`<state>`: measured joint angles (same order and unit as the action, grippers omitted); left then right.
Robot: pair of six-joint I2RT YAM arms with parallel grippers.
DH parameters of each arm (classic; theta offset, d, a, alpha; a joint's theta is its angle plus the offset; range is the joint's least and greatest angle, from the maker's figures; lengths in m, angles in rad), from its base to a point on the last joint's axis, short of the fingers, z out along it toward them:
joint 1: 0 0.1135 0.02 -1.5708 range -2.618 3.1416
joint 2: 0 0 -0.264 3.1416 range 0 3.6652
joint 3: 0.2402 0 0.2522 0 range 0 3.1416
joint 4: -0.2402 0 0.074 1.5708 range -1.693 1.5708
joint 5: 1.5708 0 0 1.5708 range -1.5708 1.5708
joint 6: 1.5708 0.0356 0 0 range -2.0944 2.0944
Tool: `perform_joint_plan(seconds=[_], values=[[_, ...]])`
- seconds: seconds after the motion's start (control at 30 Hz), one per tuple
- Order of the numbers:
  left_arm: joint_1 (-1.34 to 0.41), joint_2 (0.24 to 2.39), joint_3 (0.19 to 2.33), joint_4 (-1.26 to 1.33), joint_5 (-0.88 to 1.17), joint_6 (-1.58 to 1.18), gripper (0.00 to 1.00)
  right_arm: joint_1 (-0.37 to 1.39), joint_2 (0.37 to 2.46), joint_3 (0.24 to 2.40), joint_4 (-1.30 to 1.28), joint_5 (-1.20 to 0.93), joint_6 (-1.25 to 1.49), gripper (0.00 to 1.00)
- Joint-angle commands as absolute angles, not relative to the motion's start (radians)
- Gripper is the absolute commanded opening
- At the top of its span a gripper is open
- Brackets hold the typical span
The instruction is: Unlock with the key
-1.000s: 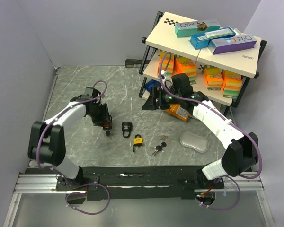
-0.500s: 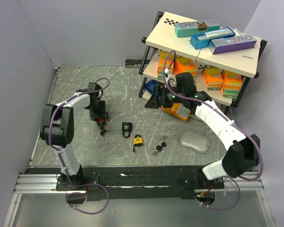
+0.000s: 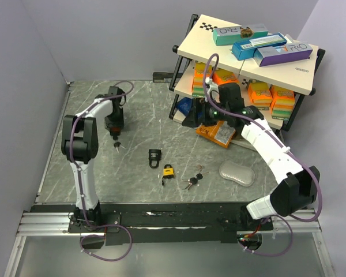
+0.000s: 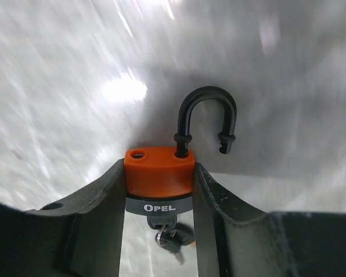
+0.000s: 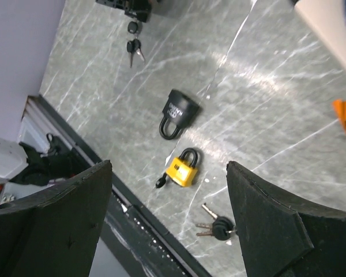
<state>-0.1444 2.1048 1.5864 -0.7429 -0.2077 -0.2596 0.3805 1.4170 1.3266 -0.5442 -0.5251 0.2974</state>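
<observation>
My left gripper (image 4: 160, 174) is shut on an orange padlock (image 4: 158, 172) marked OPEL. Its black shackle (image 4: 207, 118) stands swung open, one leg free of the body. A key (image 4: 161, 228) sits in the bottom of the lock, with spare keys hanging from its ring. In the top view the left gripper (image 3: 114, 128) is at the far left of the table, the keys (image 3: 117, 144) dangling below it. My right gripper (image 5: 166, 173) is open and empty, raised high over the table beside the shelf (image 3: 195, 118).
A black padlock (image 3: 154, 157), a yellow padlock (image 3: 169, 171) with a key in it and a loose key bunch (image 3: 193, 180) lie mid-table. A clear pouch (image 3: 237, 172) and an orange packet (image 3: 216, 134) lie to the right. A three-level shelf (image 3: 245, 57) holds boxes.
My left gripper has swung left and farther back, carrying the orange padlock with its key. My right gripper has drifted a little right and back toward the shelf.
</observation>
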Motion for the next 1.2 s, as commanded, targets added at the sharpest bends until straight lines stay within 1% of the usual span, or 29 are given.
perform_joint_plan(seconds=[0.0,0.2,0.23,0.33,0.5,0.6,0.7,0.77,0.8,0.83,0.9,0.93,1.0,1.03,1.07,1.1,1.13,1.17], values=[[-0.084,2.241,1.701,-0.701,-0.278,-0.213,0.01,0.371,1.443,1.445,-0.618,-0.465,0.253,0.86],[-0.048,2.416,1.936,-0.716,-0.276,-0.18,0.01,0.373,1.496,1.505,-0.673,-0.439,0.265,0.86],[-0.034,2.462,2.009,-0.721,-0.261,-0.175,0.01,0.371,1.502,1.514,-0.683,-0.434,0.27,0.86],[-0.005,2.534,2.136,-0.742,-0.229,-0.167,0.01,0.373,1.516,1.532,-0.693,-0.396,0.272,0.86],[0.029,2.56,2.198,-0.666,-0.157,-0.117,0.01,0.373,1.525,1.546,-0.71,-0.357,0.259,0.86],[0.031,2.559,2.2,-0.628,-0.112,-0.088,0.03,0.371,1.546,1.563,-0.721,-0.362,0.253,0.86],[0.031,2.562,2.209,-0.614,-0.112,-0.08,0.08,0.373,1.571,1.581,-0.727,-0.374,0.247,0.86],[0.032,2.563,2.212,-0.612,-0.106,-0.075,0.15,0.374,1.578,1.583,-0.723,-0.38,0.244,0.86],[0.032,2.562,2.212,-0.612,-0.1,-0.075,0.21,0.374,1.578,1.58,-0.721,-0.379,0.244,0.86],[0.034,2.56,2.215,-0.612,-0.1,-0.077,0.34,0.376,1.578,1.577,-0.721,-0.376,0.244,0.86],[0.032,2.553,2.209,-0.612,-0.091,-0.081,0.45,0.377,1.571,1.563,-0.713,-0.376,0.242,0.86],[0.034,2.543,2.206,-0.608,-0.089,-0.083,0.56,0.377,1.562,1.559,-0.709,-0.376,0.242,0.86],[0.034,2.531,2.197,-0.604,-0.086,-0.089,0.66,0.377,1.551,1.542,-0.697,-0.376,0.244,0.86],[0.034,2.52,2.195,-0.604,-0.087,-0.092,0.74,0.376,1.542,1.537,-0.692,-0.376,0.244,0.86],[0.034,2.516,2.197,-0.606,-0.089,-0.094,0.78,0.374,1.537,1.532,-0.687,-0.376,0.244,0.86],[0.034,2.502,2.198,-0.607,-0.09,-0.1,0.84,0.376,1.531,1.525,-0.683,-0.377,0.241,0.86],[0.034,2.496,2.203,-0.61,-0.095,-0.103,0.87,0.376,1.526,1.525,-0.681,-0.376,0.239,0.86],[0.034,2.49,2.221,-0.624,-0.097,-0.109,0.92,0.376,1.525,1.522,-0.678,-0.374,0.238,0.86]])
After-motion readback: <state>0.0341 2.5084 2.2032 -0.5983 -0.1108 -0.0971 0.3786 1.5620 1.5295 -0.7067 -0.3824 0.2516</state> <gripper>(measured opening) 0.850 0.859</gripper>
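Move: The orange padlock, shackle already open, sits in the left fingers just above the table, its keys trailing some 6 cm back. It is bound for bare table near the far-left corner, about 17 cm ahead and 7 cm left. The black padlock stays about 16 cm back and 21 cm right, the yellow one roughly 23 cm back and 27 cm right. From the right hand the orange padlock is about 11 cm ahead, 38 cm left and 24 cm below. The orange padlock, still pinched, is carried low over the table by the left hand, forward some 17 cm and left about 7 cm, quickly at first and then easing to a stop, while the fingertips tilt outward roughly 20 degrees. There the fingers spread wide and let go of its body. The empty right hand, still open, drifts a few centimetres forward. ##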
